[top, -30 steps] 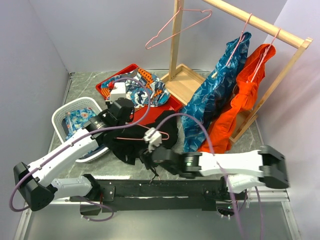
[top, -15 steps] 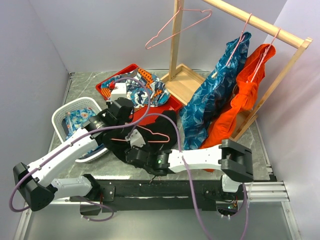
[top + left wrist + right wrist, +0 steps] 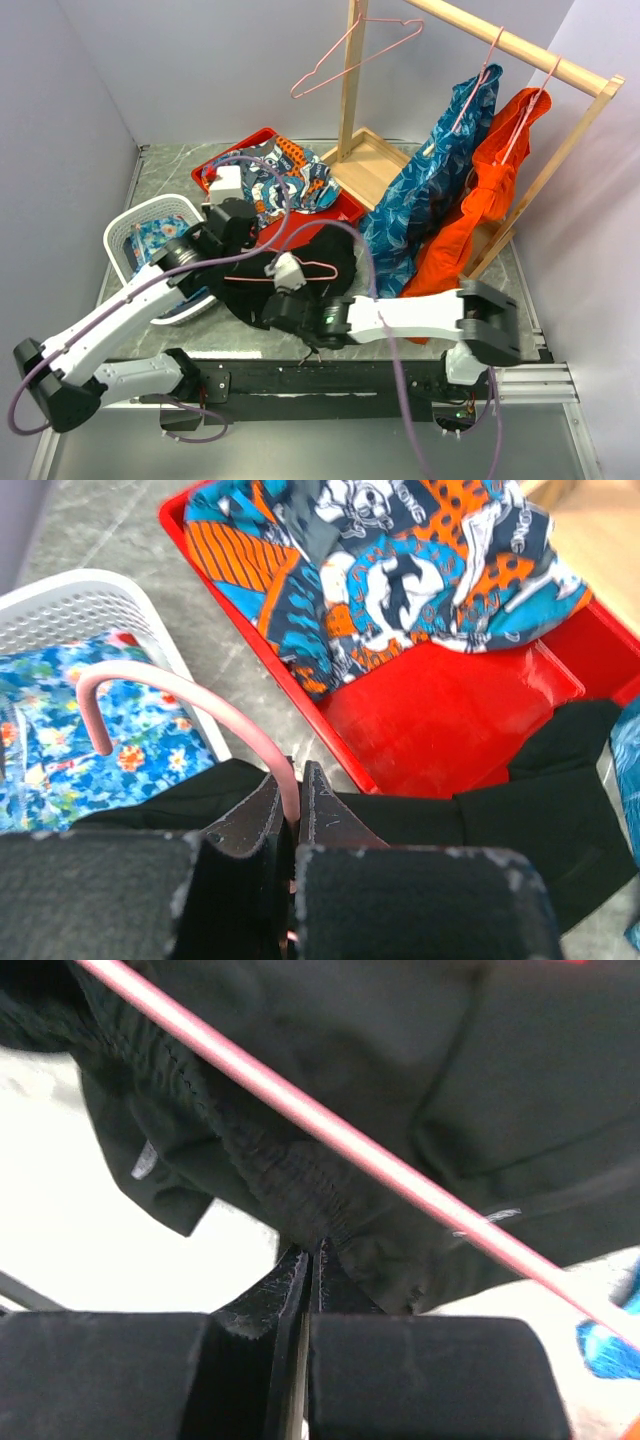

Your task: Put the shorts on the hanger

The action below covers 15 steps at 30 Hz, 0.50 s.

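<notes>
The black shorts lie crumpled on the table in front of the red tray. A pink wire hanger lies across them. My left gripper is shut on the hanger's hook; in the left wrist view the pink hook curves up out of the shut left gripper. My right gripper sits at the shorts' near left edge. The right wrist view shows this right gripper shut on the elastic waistband of the shorts, with the hanger wire crossing just above.
A white basket with blue floral cloth stands at the left. The red tray holds a blue-orange patterned garment. At the right, a wooden rail carries a blue garment, an orange garment and an empty pink hanger.
My right gripper has swung left to the shorts' near edge and closed on the waistband. The left arm has shifted slightly, still gripping the hanger hook.
</notes>
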Available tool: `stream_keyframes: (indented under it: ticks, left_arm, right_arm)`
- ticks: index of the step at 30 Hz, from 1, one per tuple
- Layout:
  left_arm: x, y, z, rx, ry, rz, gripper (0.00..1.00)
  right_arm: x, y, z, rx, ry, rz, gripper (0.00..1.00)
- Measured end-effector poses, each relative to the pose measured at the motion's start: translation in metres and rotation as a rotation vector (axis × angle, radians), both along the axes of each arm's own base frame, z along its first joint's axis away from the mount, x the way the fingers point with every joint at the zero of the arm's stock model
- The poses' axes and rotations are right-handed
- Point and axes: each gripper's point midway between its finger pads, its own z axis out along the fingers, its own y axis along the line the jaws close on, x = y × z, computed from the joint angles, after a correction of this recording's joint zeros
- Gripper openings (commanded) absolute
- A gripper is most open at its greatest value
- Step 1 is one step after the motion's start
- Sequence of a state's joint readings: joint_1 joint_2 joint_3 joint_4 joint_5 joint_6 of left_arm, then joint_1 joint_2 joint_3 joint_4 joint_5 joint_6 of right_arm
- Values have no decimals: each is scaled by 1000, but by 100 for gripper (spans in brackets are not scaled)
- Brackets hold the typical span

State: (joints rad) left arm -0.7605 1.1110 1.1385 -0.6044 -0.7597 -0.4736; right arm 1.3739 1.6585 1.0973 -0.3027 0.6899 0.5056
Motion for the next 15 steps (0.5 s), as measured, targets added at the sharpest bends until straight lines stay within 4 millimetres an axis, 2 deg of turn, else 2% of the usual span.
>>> stream_keyframes:
  ticks: [5,8,10,15]
  left_arm:
    - [-8,17,16,-35,-78,44,1]
    - [-11,24,31,-73,-136,59,1]
    - [-13,29,43,-100,-180,69,1]
    - [-19,44,58,-132,-275,102,1]
  right_arm:
    - [8,-18,57,145,-25,-40,0]
    - [12,-27,84,220,-33,-59,0]
    - [14,-33,95,250,-30,-67,0]
    - [20,-51,105,277,-4,-85,0]
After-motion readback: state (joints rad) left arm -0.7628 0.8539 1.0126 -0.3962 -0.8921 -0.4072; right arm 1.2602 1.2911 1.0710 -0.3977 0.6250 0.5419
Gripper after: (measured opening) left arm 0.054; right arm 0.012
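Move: The hanger's right end, to which the right hand's pinch of black waistband goes, lies about 12 cm to the right, 4 cm ahead and 6 cm above. The blue hanging garment is some 32 cm right, 15 ahead and 15 above. For the left hand, gripping the hanger's neck, that pinched waistband is about 10 cm back, level sideways and 12 lower; the white basket lies 22 left, 3 ahead, the red tray 15 ahead, 5 right, both far below. The shorts' waistband, still pinched in the shut right fingers, is pulled quickly up about 10 cm and 5 cm to the right, towards the hanger's right end, the right hand rolling some 15 degrees with its left side rising. The left hand keeps hold of the hanger and lifts it about 6 cm, carrying it left and slightly back, away from the right hand, while its fingertips tilt up some 15 degrees. ##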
